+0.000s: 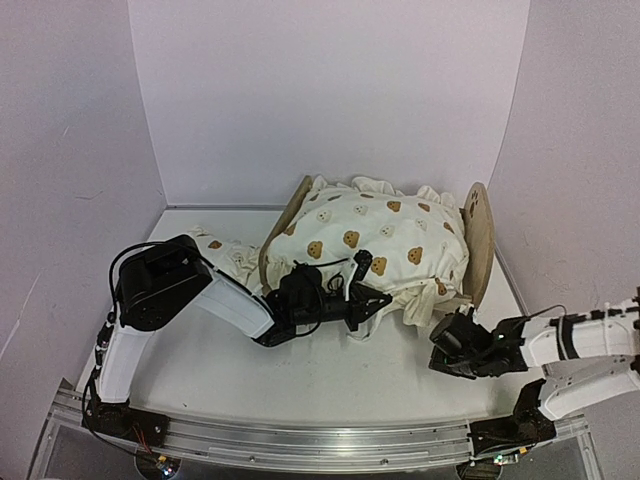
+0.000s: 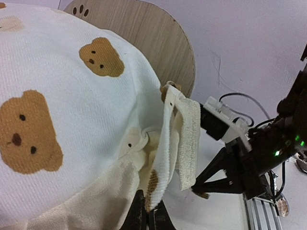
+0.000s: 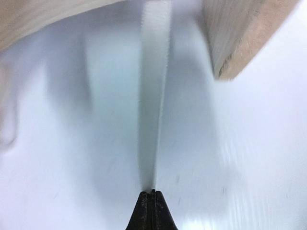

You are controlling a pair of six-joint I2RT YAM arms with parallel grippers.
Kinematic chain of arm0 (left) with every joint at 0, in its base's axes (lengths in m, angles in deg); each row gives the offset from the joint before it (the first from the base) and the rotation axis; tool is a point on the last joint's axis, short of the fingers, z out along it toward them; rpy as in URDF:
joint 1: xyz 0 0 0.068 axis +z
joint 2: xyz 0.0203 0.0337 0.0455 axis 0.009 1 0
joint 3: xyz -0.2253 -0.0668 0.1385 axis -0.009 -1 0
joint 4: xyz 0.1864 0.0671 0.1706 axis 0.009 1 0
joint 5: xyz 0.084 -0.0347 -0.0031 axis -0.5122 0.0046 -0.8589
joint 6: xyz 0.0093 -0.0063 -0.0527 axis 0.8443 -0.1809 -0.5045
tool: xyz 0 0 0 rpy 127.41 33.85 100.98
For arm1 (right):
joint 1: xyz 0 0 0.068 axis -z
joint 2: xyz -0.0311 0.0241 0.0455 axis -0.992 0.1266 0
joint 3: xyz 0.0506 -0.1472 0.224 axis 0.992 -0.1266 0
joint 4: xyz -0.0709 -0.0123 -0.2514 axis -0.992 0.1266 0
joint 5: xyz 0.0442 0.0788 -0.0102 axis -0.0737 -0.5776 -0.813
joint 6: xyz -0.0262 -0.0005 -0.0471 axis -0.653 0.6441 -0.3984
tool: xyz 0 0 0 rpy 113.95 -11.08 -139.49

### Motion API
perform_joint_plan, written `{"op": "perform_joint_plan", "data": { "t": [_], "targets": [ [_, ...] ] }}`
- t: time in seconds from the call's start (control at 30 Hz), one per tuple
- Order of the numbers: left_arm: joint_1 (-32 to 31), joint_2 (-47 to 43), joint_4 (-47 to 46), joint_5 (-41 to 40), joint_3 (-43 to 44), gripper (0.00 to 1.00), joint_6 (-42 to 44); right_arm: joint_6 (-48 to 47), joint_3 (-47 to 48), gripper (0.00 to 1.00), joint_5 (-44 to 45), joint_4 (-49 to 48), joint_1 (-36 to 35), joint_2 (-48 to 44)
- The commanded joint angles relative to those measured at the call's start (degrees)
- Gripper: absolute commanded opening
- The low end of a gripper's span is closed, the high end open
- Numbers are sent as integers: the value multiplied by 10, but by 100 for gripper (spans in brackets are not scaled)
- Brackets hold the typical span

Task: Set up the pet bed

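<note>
The pet bed is a light-wood frame whose rounded headboard with paw-print cutout stands at the right. A cream bear-print cushion lies bunched over it and hides the base. My left gripper is shut on the cushion's ruffled near edge. The right gripper sits low by the bed's near right corner, shut on a cream tie strip that hangs from the cushion. A wooden bed leg stands just past it.
A small bear-print pillow lies on the table to the left of the bed, behind my left arm. White walls close in the table at the back and both sides. The headboard stands near the right wall.
</note>
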Motion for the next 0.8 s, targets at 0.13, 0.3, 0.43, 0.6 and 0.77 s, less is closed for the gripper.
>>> {"op": "perform_joint_plan", "data": {
  "t": [0.13,0.3,0.43,0.6,0.77],
  "targets": [
    [-38,-14,8,24,51,0,7,-81,63,0,-159,258,-21,-273],
    [-65,18,29,27,113,0,16,-205,132,0,-172,275,-21,-326],
    [-82,54,62,26,170,0,34,-308,178,0,-194,227,-21,-362],
    [-85,90,91,23,216,0,30,-370,217,0,-226,188,-21,-373],
    [-87,125,112,27,271,0,26,-394,232,0,-233,171,-21,-376]
  ]
}}
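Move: Pinched low on the table in the right fingers is the strap's end, about 9 cm back, 15 cm right and 14 cm below the left hand. From the right hand, the tie held in the left fingers is some 9 cm ahead, 15 cm left and 14 cm up. The headboard's near corner stands about 9 cm ahead of the right hand, 3 cm right and 3 cm above it. The cushion's middle is roughly 14 cm ahead of the left hand, 2 cm left and 4 cm below it. Lifting the still-pinched strap off the table, the right hand draws back a little and then rises about 19 cm, drifting left towards the left hand while turning some 40 degrees counter-clockwise. The left hand keeps its pinch on the tie and swings right and back about 11 cm towards the headboard corner, arching up 5 cm and down again, with a slight clockwise turn. ##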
